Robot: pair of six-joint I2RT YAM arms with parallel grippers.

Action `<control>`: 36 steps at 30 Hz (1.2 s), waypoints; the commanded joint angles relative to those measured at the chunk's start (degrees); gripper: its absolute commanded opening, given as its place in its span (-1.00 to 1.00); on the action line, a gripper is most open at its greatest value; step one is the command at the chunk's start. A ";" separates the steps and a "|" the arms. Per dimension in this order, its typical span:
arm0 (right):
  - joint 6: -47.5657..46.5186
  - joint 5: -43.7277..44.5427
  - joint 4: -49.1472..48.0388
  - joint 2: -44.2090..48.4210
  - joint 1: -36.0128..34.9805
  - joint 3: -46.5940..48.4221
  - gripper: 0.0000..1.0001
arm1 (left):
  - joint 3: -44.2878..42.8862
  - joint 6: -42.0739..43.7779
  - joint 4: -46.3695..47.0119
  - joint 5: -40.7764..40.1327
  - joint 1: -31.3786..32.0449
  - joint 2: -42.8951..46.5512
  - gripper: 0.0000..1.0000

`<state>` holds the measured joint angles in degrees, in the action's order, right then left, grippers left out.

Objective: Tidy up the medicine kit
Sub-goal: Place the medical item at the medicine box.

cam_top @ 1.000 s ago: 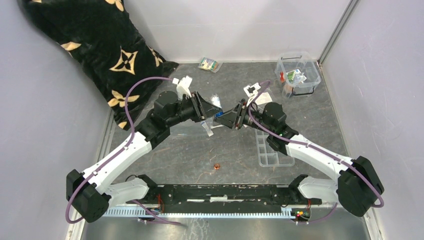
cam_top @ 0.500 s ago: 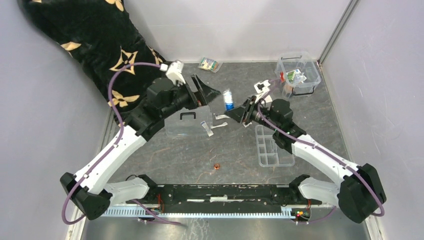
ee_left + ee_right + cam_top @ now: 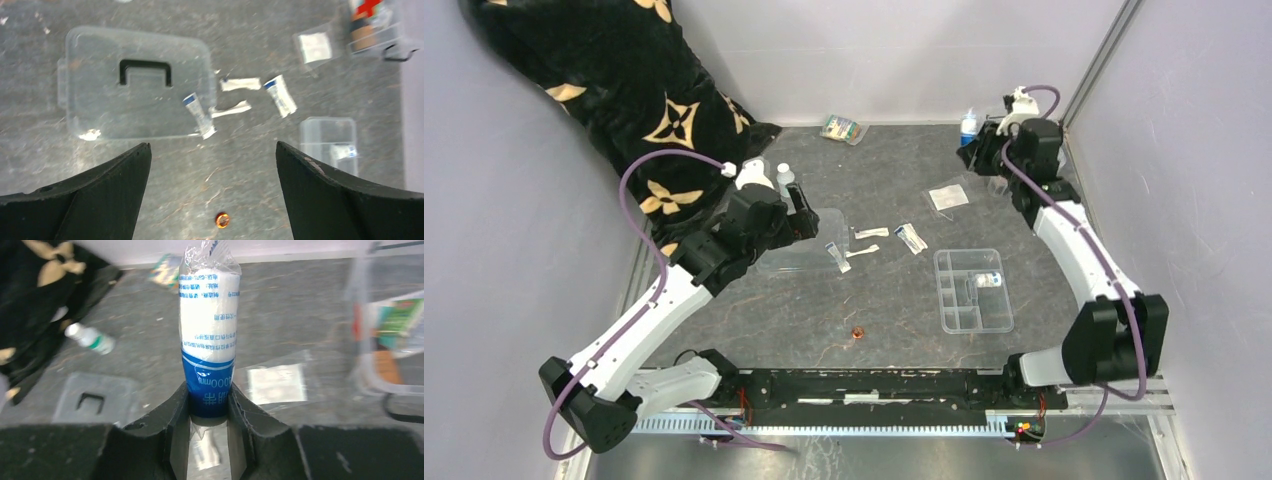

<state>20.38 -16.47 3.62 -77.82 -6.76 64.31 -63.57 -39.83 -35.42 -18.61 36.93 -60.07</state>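
My right gripper (image 3: pixel 209 390) is shut on the blue end of a wrapped blue-and-white bandage roll (image 3: pixel 207 315), which sticks out ahead of the fingers. In the top view this gripper (image 3: pixel 976 145) is at the far right corner with the roll (image 3: pixel 969 125), and the arm covers most of the medicine kit box. The box (image 3: pixel 385 340) shows at the right of the right wrist view, and its red cross (image 3: pixel 370 7) shows in the left wrist view. The kit's clear lid (image 3: pixel 799 245) with a black handle lies flat. My left gripper (image 3: pixel 213 145) hangs open above it, holding nothing.
A clear divided tray (image 3: pixel 972 290) lies right of centre. Four small sachets (image 3: pixel 871 232) and strips and a gauze pad (image 3: pixel 948 197) lie mid-table. A small bottle (image 3: pixel 785 178) rests by the black pillow (image 3: pixel 614 90). There is also an orange ring (image 3: pixel 857 333) and a green pack (image 3: pixel 842 127).
The left gripper opened, let go of the roll and drew back left over the lid. The right gripper took the roll and carried it from the centre to the far right corner.
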 commanded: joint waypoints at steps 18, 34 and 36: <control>-13.53 19.83 21.94 -35.39 14.09 43.49 -0.17 | 7.78 2.04 -2.99 2.26 0.01 3.76 0.99; -7.14 8.36 18.07 -22.84 14.79 32.09 0.24 | 10.27 4.02 -3.78 1.52 -0.01 3.05 1.00; -3.86 5.51 13.48 -16.94 13.89 24.01 0.25 | 9.80 4.73 -3.63 1.60 -0.01 2.03 1.00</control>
<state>10.26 -3.07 24.18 -107.22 8.08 98.24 -53.10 -38.65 -39.40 -16.34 36.93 -57.06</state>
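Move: The clear medicine box that the white-and-blue medical item is being taken to stands some 13 cm ahead of the right hand, about 20 cm to its right and roughly 19 cm below. The square gauze packet lies about 3 cm ahead and straight below by some 25 cm; the white-blue sachet lies 9 cm back and 10 cm left, just as low. From the left hand the box is about 27 cm ahead and 52 cm right. The white-and-blue medical item, already held, is carried by the right hand about 20 cm right and 15 cm forward, sinking some 5 cm, to over the medicine box, while the wrist turns about 25 degrees clockwise and tips down; the fingers open and let go of the item, then the hand backs off slightly, also leftward. The left hand, open and empty, sinks and draws back a little. ##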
